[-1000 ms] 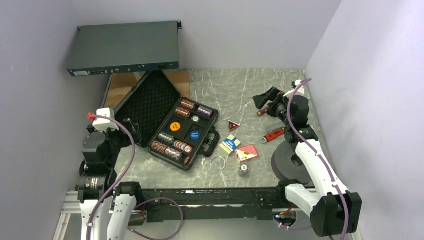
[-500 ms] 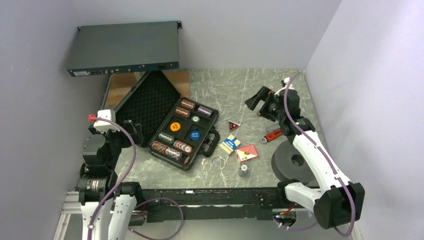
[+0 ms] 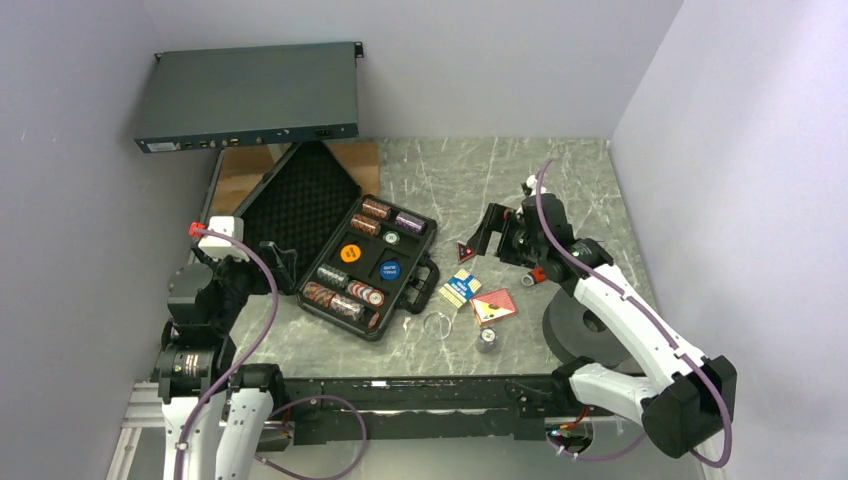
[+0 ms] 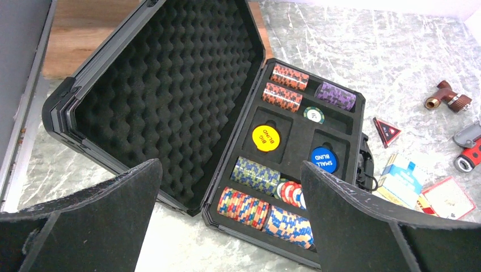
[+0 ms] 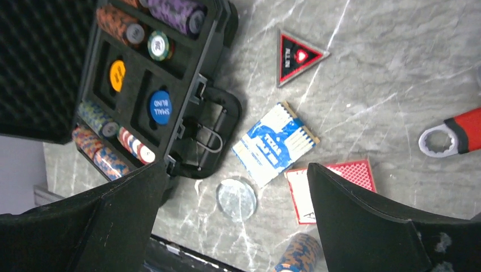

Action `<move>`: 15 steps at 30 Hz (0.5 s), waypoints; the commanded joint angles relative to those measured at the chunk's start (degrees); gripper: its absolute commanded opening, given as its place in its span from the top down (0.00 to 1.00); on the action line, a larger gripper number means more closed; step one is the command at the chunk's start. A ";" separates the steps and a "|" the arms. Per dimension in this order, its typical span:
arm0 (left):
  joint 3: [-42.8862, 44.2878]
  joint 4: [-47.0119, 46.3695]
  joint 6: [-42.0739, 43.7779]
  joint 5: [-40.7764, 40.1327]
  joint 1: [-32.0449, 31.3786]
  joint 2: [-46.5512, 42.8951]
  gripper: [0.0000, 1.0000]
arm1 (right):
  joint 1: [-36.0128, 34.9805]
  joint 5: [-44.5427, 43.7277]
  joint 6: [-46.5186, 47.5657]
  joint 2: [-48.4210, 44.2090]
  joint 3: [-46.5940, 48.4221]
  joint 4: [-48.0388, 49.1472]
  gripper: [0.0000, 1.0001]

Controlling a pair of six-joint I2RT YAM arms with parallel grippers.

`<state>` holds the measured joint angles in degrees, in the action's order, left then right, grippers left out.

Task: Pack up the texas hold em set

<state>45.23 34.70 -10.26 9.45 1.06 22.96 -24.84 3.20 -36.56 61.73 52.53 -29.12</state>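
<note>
The black case (image 3: 392,318) lies open at left centre, its foam lid (image 3: 300,205) tilted back. Its tray holds rolls of striped chips (image 4: 244,207), an orange disc (image 4: 265,137) and a blue disc (image 4: 323,160). To the right of the case, the blue card box (image 5: 275,144), the red card box (image 5: 340,175), a triangular marker (image 5: 296,56), a clear disc (image 5: 236,199) and a loose chip roll (image 5: 298,255) lie on the table. My right gripper (image 3: 490,232) hangs open above the card boxes. My left gripper (image 3: 270,262) stands open at the case's left edge, holding nothing.
A dark-grey rack unit (image 3: 250,95) leans at the back left above a wooden board (image 3: 245,175). A red-handled wrench (image 5: 451,139) lies right of the card boxes. A black ring-shaped object (image 3: 580,325) sits at the near right, and a small brass-tipped piece (image 4: 448,96) lies far right.
My right arm has swung left and nearer, from the far right of the table to above the triangular marker and card boxes. The left arm has shifted slightly. Both grippers stay open.
</note>
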 commanded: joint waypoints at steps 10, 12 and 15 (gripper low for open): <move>0.21 -2.31 0.56 1.51 0.26 0.08 0.01 | -5.02 -9.75 -9.01 8.01 2.22 -9.25 0.00; 0.21 -2.40 0.59 1.60 0.26 0.01 0.01 | -5.65 -10.23 -10.57 8.75 1.99 -8.65 0.00; 0.12 -2.48 0.57 1.62 0.26 0.06 0.01 | -6.61 -11.95 -13.60 9.51 1.91 -8.46 0.00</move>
<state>45.23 34.52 -10.17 9.89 1.06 22.98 -30.20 -4.80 -44.45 71.02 52.56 -37.19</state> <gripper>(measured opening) 0.991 0.994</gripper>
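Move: The red card deck lies roughly 5 cm back from the right hand, about 1 cm to its right and some 16 cm below. The blue-and-white card box is about 6 cm to the hand's left and 1 cm back, the all-in triangle 6 cm ahead and 5 cm left, and the chip roll 12 cm back and level sideways. From the left hand, the red deck lies some 44 cm right, 1 cm ahead and 25 cm below. With its fingers wide open and empty, the right hand sinks about 7 cm towards the red card deck and the blue-and-white box beside it, easing some 2 cm back towards its base on the way. As it drops, the wrist tips the fingers about 15 degrees more steeply down, levels out some of its sideways lean and turns slightly clockwise, with the descent slowing at the end while the hand is still clear above the cards. ##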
